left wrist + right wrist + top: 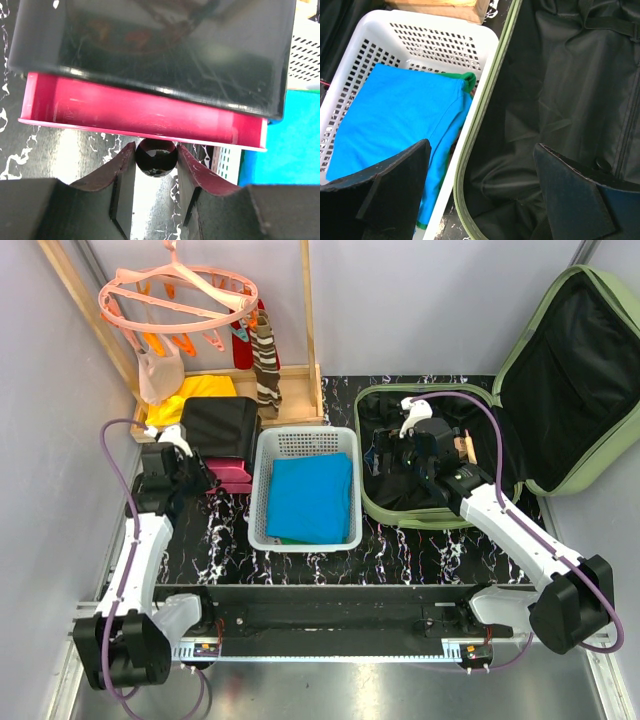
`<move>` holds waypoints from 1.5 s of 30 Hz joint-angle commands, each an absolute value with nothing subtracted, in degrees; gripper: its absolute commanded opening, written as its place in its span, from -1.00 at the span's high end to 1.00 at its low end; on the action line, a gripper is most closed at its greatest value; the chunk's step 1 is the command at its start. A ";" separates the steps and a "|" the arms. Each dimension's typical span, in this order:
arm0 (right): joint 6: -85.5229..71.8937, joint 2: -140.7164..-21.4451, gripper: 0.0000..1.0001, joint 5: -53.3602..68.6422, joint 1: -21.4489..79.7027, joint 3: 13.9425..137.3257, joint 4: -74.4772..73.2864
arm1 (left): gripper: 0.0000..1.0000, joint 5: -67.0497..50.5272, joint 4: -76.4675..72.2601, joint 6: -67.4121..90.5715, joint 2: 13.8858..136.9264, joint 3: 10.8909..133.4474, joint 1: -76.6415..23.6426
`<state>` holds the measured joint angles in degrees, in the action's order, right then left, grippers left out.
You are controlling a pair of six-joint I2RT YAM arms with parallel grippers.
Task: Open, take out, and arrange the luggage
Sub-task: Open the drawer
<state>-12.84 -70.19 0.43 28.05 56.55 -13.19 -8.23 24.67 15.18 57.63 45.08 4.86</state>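
The luggage point(570, 380) lies open at the right, a light-green hard shell with its lid leaning back and black lining point(560, 100) showing. My right gripper point(398, 452) point(481, 145) hangs open over the luggage's left rim, nothing between its fingers. At the left stands a black box point(220, 425) point(150, 45) with a red drawer point(140, 117) slightly out at its bottom. My left gripper point(200, 478) point(155, 146) is closed on the round black knob point(156, 161) under the drawer's front edge, both fingers touching it.
A white perforated basket point(305, 440) point(440, 37) holding folded blue cloth point(310, 498) sits between the box and the luggage, right against the green rim. Behind the box stands a wooden rack point(310, 330) with a pink hanger point(180, 295), hanging clothes and a yellow cloth point(195, 395).
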 commanded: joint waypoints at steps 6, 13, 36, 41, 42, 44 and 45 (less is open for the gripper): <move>-12.22 -69.26 -0.88 1.32 27.33 56.60 -11.95 | 0.53 -9.06 25.92 17.14 48.97 42.02 5.18; -12.48 -69.35 -0.88 1.67 27.33 56.60 -11.87 | 0.52 -8.09 28.47 17.14 45.97 40.61 5.19; -12.75 -66.62 -0.89 0.35 27.07 55.81 -13.36 | -0.47 -7.03 31.29 17.23 41.31 40.25 5.19; -12.83 -66.36 -0.89 0.26 26.98 55.90 -13.62 | -0.49 -6.86 31.38 16.96 40.43 39.73 5.10; -12.75 -66.44 -0.89 0.35 26.98 55.90 -13.62 | -0.49 -6.94 31.29 16.96 40.43 39.73 5.10; -12.83 -66.45 -0.89 0.26 26.90 55.99 -13.71 | -0.50 -7.29 31.46 17.22 40.17 39.64 5.10; -12.92 -66.27 -0.89 0.26 26.98 56.07 -13.80 | -0.50 -7.73 31.46 17.31 39.91 39.73 5.18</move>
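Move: My left fingers already hold the black knob on the front of the pink drawer, which is already pulled out a little. The black box the drawer sits in has its middle about 11 cm ahead of that hand, straight on and some 3 cm up; the white basket with the blue cloth is roughly 21 cm to its right and 2 cm back, a few centimetres lower. From my right hand, the knob is about 35 cm left, 7 cm back and 5 cm below. With my left fingers still shut on the black knob, I draw the pink drawer straight back out of the black box, about 5 cm and level, fast at first and then easing off. Then I nearly stop and spread the fingers, letting go of the knob and leaving it standing between the open tips. ##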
